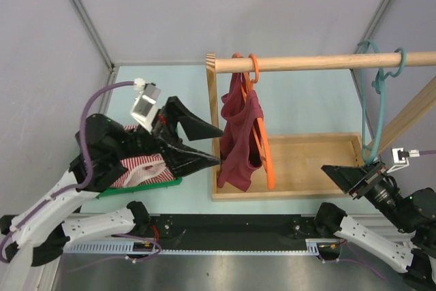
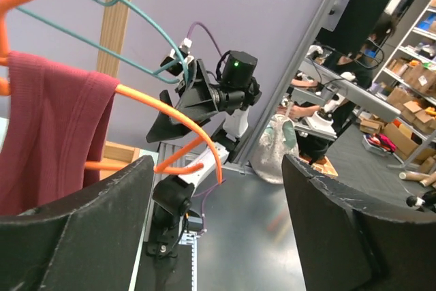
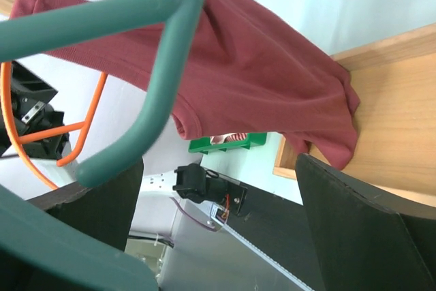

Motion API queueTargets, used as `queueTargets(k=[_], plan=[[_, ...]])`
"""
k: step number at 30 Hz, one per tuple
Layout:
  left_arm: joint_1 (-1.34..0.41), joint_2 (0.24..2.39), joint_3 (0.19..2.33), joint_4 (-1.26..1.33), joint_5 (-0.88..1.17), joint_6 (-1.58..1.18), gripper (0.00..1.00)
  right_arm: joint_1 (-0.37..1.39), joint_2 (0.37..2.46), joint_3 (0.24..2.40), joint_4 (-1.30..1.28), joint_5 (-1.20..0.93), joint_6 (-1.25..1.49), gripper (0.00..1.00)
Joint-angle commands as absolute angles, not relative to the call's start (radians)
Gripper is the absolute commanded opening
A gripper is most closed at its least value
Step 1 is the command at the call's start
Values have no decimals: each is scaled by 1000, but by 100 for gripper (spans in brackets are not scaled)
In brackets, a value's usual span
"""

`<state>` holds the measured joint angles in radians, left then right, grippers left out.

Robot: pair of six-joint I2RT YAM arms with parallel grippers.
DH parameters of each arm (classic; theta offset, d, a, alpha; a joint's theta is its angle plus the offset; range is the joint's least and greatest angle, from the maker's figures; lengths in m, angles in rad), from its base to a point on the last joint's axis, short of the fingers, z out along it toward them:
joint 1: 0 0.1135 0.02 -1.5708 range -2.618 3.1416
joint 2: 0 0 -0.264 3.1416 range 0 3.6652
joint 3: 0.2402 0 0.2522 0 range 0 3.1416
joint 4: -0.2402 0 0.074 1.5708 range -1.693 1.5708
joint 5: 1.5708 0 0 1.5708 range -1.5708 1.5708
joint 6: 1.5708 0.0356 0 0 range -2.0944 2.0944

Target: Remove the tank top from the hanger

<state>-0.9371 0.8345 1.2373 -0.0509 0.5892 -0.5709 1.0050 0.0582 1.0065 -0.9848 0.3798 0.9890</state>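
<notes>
The maroon tank top [image 1: 240, 134] hangs on an orange hanger [image 1: 268, 161] hooked over the wooden rod [image 1: 320, 63]. My left gripper [image 1: 219, 144] is open, and its tips reach the garment's left edge. In the left wrist view the tank top [image 2: 48, 134] lies beyond the left finger [image 2: 75, 230]. There the orange hanger [image 2: 184, 117] curves past the open gripper [image 2: 216, 189], and nothing sits between the jaws. My right gripper [image 1: 334, 172] is open, low on the right beside a teal hanger [image 1: 380, 93]. In the right wrist view the tank top [image 3: 259, 66] spreads above the open gripper [image 3: 218, 168].
A wooden rack base [image 1: 306, 161] forms a shallow tray under the rod. The teal hanger [image 3: 157, 100] crosses close in front of the right wrist camera. A green tray [image 1: 146, 183] with a red-striped cloth [image 1: 139, 167] lies under the left arm. Grey walls enclose the table.
</notes>
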Motion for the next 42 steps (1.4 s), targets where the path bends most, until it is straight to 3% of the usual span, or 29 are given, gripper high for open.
queueTargets(k=[1, 4, 10, 21, 29, 42], plan=[[-1064, 890, 1318, -161, 328, -441, 79, 1008, 93, 977, -852, 272, 925, 99], [-1118, 871, 1312, -218, 186, -399, 79, 1002, 159, 971, -776, 111, 850, 99], [-1118, 821, 1258, -284, 114, -383, 80, 902, 279, 1031, -723, -228, 706, 100], [-1118, 729, 1155, -325, 54, -413, 80, 459, 360, 1265, -624, -748, 604, 100], [-1118, 707, 1155, -386, -35, -439, 79, 276, 633, 1655, -857, -749, 537, 100], [-1118, 676, 1129, -403, -63, -459, 80, 203, 747, 1535, -558, -943, 816, 98]])
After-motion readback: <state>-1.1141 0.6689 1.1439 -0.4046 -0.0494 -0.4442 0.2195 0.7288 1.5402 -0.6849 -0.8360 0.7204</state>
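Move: For the left hand, the middle of the maroon tank top lies about 10 cm ahead, 7 cm right and 14 cm below. The orange hanger's near end is some 13 cm right, 2 cm back and 10 cm below, and the frame's left post about 17 cm ahead and 1 cm left. From the right hand, the tank top is roughly 10 cm ahead and 26 cm left; the teal hanger hangs about 8 cm ahead and 11 cm right. Left first, then steeply up, the open right hand climbs some 17 cm in all, drawing back on the way and coming forward again, nearer the orange hanger; it turns counter-clockwise, tips up, and carries the teal hanger over its fingers. The open left hand edges right, reverses, and sinks about 7 cm while moving forward, swinging its fingertips toward straight ahead without touching the tank top. ##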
